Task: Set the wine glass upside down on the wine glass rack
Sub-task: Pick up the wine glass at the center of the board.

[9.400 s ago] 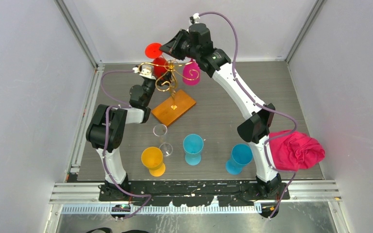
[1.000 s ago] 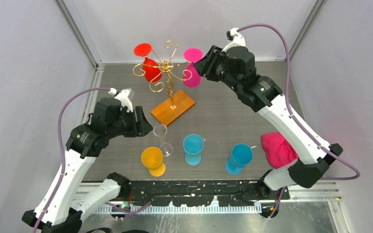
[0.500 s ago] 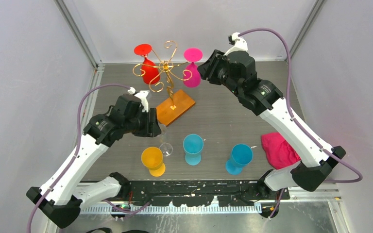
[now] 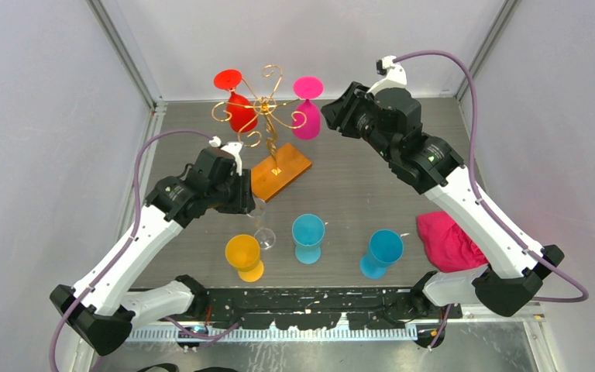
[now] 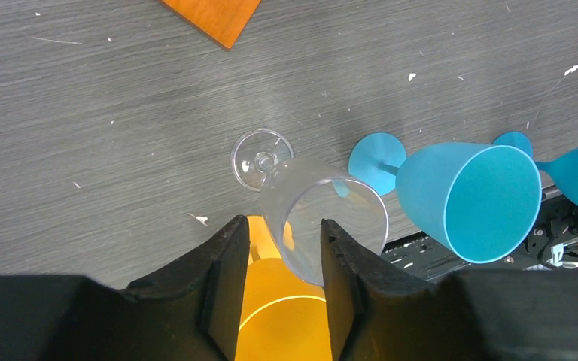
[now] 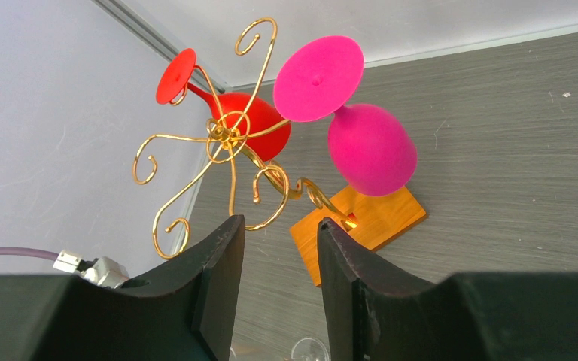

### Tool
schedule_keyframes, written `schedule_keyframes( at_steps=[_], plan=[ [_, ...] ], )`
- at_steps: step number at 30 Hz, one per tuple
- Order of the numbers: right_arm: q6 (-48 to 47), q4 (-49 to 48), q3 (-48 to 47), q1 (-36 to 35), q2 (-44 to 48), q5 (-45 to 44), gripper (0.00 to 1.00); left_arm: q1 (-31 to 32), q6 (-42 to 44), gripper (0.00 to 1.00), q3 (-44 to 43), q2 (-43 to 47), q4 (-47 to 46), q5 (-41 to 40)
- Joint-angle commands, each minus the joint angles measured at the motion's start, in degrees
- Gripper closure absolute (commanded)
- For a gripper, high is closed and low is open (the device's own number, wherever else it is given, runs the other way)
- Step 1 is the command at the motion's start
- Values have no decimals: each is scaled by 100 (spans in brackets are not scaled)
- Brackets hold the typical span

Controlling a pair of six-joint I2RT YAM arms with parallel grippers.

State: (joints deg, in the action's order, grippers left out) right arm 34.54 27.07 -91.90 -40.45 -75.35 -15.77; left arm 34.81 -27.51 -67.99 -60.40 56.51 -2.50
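Note:
The clear wine glass [image 4: 262, 225] stands upright in front of the wine glass rack [image 4: 267, 108], a gold wire stand on an orange wooden base [image 4: 276, 170]. My left gripper [image 4: 246, 203] hovers over the glass. In the left wrist view the clear bowl [image 5: 323, 226] lies partly between the open fingers of the left gripper [image 5: 278, 248]; the right finger covers part of its rim and the left finger is clear of it. A red glass [image 6: 252, 131] and a pink glass [image 6: 369, 158] hang upside down on the rack [image 6: 229, 135]. My right gripper [image 6: 280, 233] is open and empty, just right of the rack.
A yellow glass [image 4: 242, 254], a teal glass [image 4: 307, 232] and a blue glass [image 4: 381, 249] stand upright in a row near the front edge. A crumpled pink cloth [image 4: 449, 240] lies at the right. Grey walls close in the table on three sides.
My left arm has drawn back from the rack to over the clear glass, and its jaws have narrowed. My right arm has drawn back a little to the right of the rack.

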Motion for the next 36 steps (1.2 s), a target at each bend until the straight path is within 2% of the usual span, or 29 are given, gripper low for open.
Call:
schedule_keyframes(
  at_steps=[1, 16, 20, 28, 36],
  plan=[
    [-62, -299, 61, -26, 203, -134, 53, 27, 128, 61, -8, -48, -193, -99],
    [-69, -360, 361, -29, 451, -320, 52, 29, 131, 86, 240, -243, -328, -3],
    [-63, -386, 421, -25, 527, -347, 52, 28, 123, 99, 273, -229, -371, 0],
    [-27, -434, 471, -25, 531, -339, 52, 42, 56, 99, 172, 44, -282, -154],
    [-28, -424, 471, -30, 551, -338, 52, 36, -51, 99, 214, 531, -164, -701]
  ],
)
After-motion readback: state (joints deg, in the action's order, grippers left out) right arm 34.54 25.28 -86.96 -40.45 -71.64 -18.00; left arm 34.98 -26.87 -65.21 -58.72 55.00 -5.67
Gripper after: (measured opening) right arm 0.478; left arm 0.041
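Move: The clear wine glass stands upright at the left fingertips, its rim almost level with them and its left wall between the parted fingers; the glass's middle is about 3 cm right, 1 cm ahead and 9 cm below. From this hand, the yellow goblet is some 8 cm back and 1 cm left, the blue goblet 4 cm back and 14 cm right, and the rack's board 20 cm ahead and 7 cm right. From the right hand, the glass lies about 11 cm back, 17 cm left and far below. Straight down over the clear glass's left rim goes the left hand, about 2.5 cm, closing its half-open fingers until they pinch the thin wall, one inside the bowl and one outside. It then turns upward by some 1.5 cm, easing 1 cm left and keeping the pinch. ##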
